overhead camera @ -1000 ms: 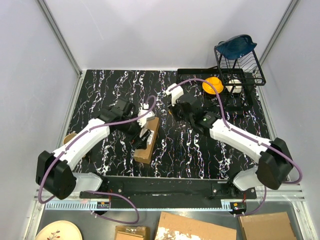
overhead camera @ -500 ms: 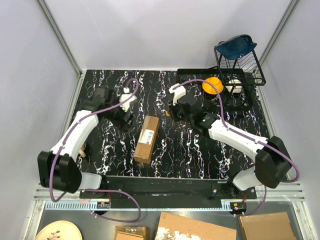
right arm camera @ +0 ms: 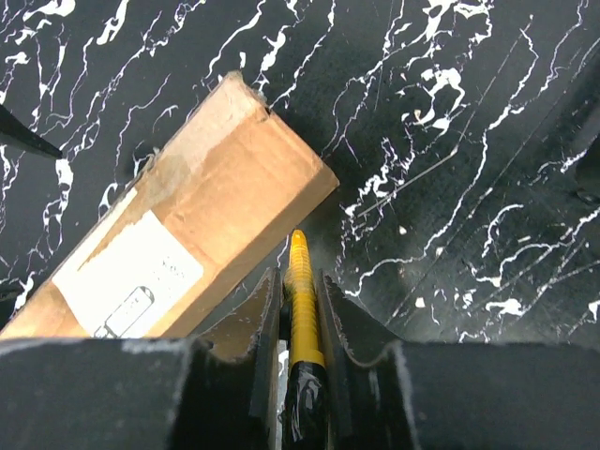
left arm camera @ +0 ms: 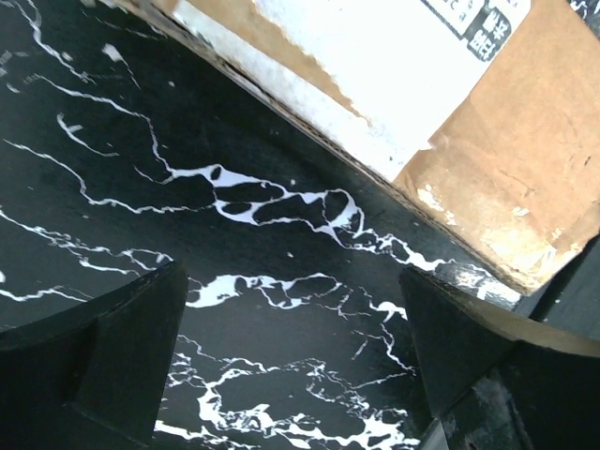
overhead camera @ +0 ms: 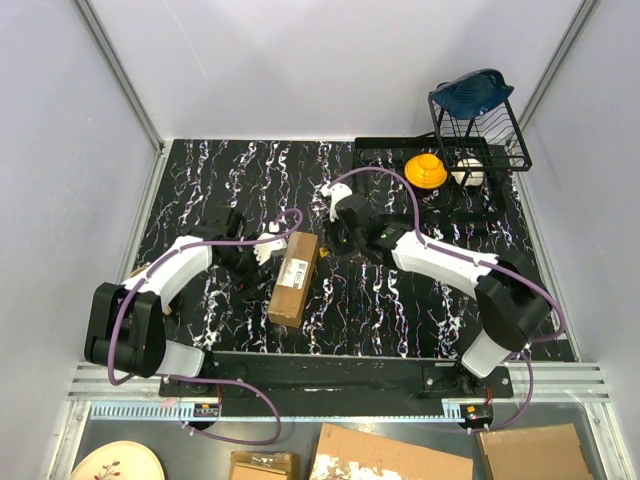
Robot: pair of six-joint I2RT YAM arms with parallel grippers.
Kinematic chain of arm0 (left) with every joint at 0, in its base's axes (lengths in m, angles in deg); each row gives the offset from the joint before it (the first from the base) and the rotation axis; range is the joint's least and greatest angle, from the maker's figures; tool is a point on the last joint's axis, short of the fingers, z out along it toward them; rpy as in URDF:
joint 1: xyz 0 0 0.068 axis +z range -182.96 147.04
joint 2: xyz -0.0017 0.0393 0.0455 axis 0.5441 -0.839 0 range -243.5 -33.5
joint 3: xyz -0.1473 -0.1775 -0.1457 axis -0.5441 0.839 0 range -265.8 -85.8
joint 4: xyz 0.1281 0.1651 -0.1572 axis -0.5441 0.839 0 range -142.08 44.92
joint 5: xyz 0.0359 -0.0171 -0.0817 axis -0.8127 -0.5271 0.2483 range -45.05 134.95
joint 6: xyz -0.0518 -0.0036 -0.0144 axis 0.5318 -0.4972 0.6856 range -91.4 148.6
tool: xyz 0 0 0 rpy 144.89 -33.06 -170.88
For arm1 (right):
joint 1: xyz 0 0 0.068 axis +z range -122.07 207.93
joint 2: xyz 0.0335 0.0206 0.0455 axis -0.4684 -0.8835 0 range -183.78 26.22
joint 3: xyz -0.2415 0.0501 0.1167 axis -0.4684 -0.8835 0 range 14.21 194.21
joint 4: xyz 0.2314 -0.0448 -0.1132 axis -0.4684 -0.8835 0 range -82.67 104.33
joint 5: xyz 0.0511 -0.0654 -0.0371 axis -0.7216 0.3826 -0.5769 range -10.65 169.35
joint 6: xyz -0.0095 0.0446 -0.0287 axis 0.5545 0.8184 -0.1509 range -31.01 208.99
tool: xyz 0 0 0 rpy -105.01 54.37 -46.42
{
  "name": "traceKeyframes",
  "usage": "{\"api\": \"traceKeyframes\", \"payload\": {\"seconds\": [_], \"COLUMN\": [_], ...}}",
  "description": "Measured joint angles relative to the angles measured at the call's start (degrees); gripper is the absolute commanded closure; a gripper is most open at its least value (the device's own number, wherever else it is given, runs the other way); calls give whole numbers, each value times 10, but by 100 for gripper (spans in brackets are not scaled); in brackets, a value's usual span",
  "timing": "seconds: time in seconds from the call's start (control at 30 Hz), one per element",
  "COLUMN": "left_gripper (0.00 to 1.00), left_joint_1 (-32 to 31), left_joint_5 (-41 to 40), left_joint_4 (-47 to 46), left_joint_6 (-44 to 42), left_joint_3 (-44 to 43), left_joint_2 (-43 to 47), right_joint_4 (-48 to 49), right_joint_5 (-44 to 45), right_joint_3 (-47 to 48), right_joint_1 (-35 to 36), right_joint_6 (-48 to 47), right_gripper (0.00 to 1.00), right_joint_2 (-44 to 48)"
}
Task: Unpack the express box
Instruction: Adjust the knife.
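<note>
The express box (overhead camera: 295, 277), a small oblong brown carton with a white label, lies on the black marbled table (overhead camera: 200, 180), its long axis running near to far. My left gripper (overhead camera: 263, 250) sits low beside the box's left side, open and empty. In the left wrist view its fingers (left arm camera: 94, 356) frame bare table and the box (left arm camera: 506, 141) fills the upper right. My right gripper (overhead camera: 335, 240) is at the box's far right corner, shut on a yellow-and-black utility knife (right arm camera: 300, 291). The knife's tip lies next to the box (right arm camera: 187, 225) end.
A black wire dish rack (overhead camera: 485, 125) stands at the back right with a blue item (overhead camera: 472, 90) on top, and a yellow object (overhead camera: 425, 170) and a white cup (overhead camera: 467, 172) beside it. Flat cardboard pieces (overhead camera: 390, 455) and a plate (overhead camera: 115, 462) lie below the table's near edge.
My left gripper came off the box, swung out to the left rear, then came back low beside the box's left side. The right gripper moved left to the box's far end with the knife.
</note>
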Motion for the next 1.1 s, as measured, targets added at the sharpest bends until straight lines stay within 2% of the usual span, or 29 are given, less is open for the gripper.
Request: {"api": "traceKeyframes", "payload": {"seconds": [0.2, 0.43, 0.6, 0.7, 0.8, 0.93, 1.0, 1.1], "left_gripper": [1, 1, 1, 1, 1, 1, 1, 1], "left_joint_1": [-14, -70, -99, -106, -71, 57, 111, 136], "left_joint_5": [33, 140, 208, 236, 261, 271, 260, 227], "left_joint_4": [-18, 7, 68, 160, 244, 278, 270, 183], "left_joint_6": [-22, -77, -117, -175, -259, -306, -257, -130], "left_joint_3": [1, 3, -14, -63, -139, -202, -205, -190], "left_joint_2": [1, 5, -17, -36, -56, -57, -49, -41], "right_joint_4": [3, 21, 38, 47, 63, 82, 82, 69], "right_joint_5": [-6, -34, -70, -106, -146, -176, -177, -174], "right_joint_3": [48, 105, 111, 111, 108, 85, 58, 13], "right_joint_1": [0, 0, 0, -2, -6, -19, -31, -48], "right_joint_6": [7, 9, 13, 15, 15, 11, 5, -11], "right_gripper": [100, 100, 100, 100, 100, 100, 100, 100], "right_joint_2": [-54, -99, -110, -116, -117, -111, -96, -49]}}
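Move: The brown box lies lengthwise, out from the bases. Its middle is roughly 10 cm to the left hand's right, level with it in reach and about 2 cm lower. From the right hand, the middle is some 9 cm left, 6 cm back and 8 cm down. The yellow knife tip in the right fingers sticks out about 4 cm left, 2 cm forward and 3 cm down, close to the box's far end. Still pinching the yellow knife, the right hand goes about 7 cm left, slightly forward at first, across the box's far end, then retreats some 5 cm right. The open left hand sweeps roughly 8 cm right and 7 cm back across the near end, turning clockwise, then lifts about 8 cm while swinging forward and left, turning back. ##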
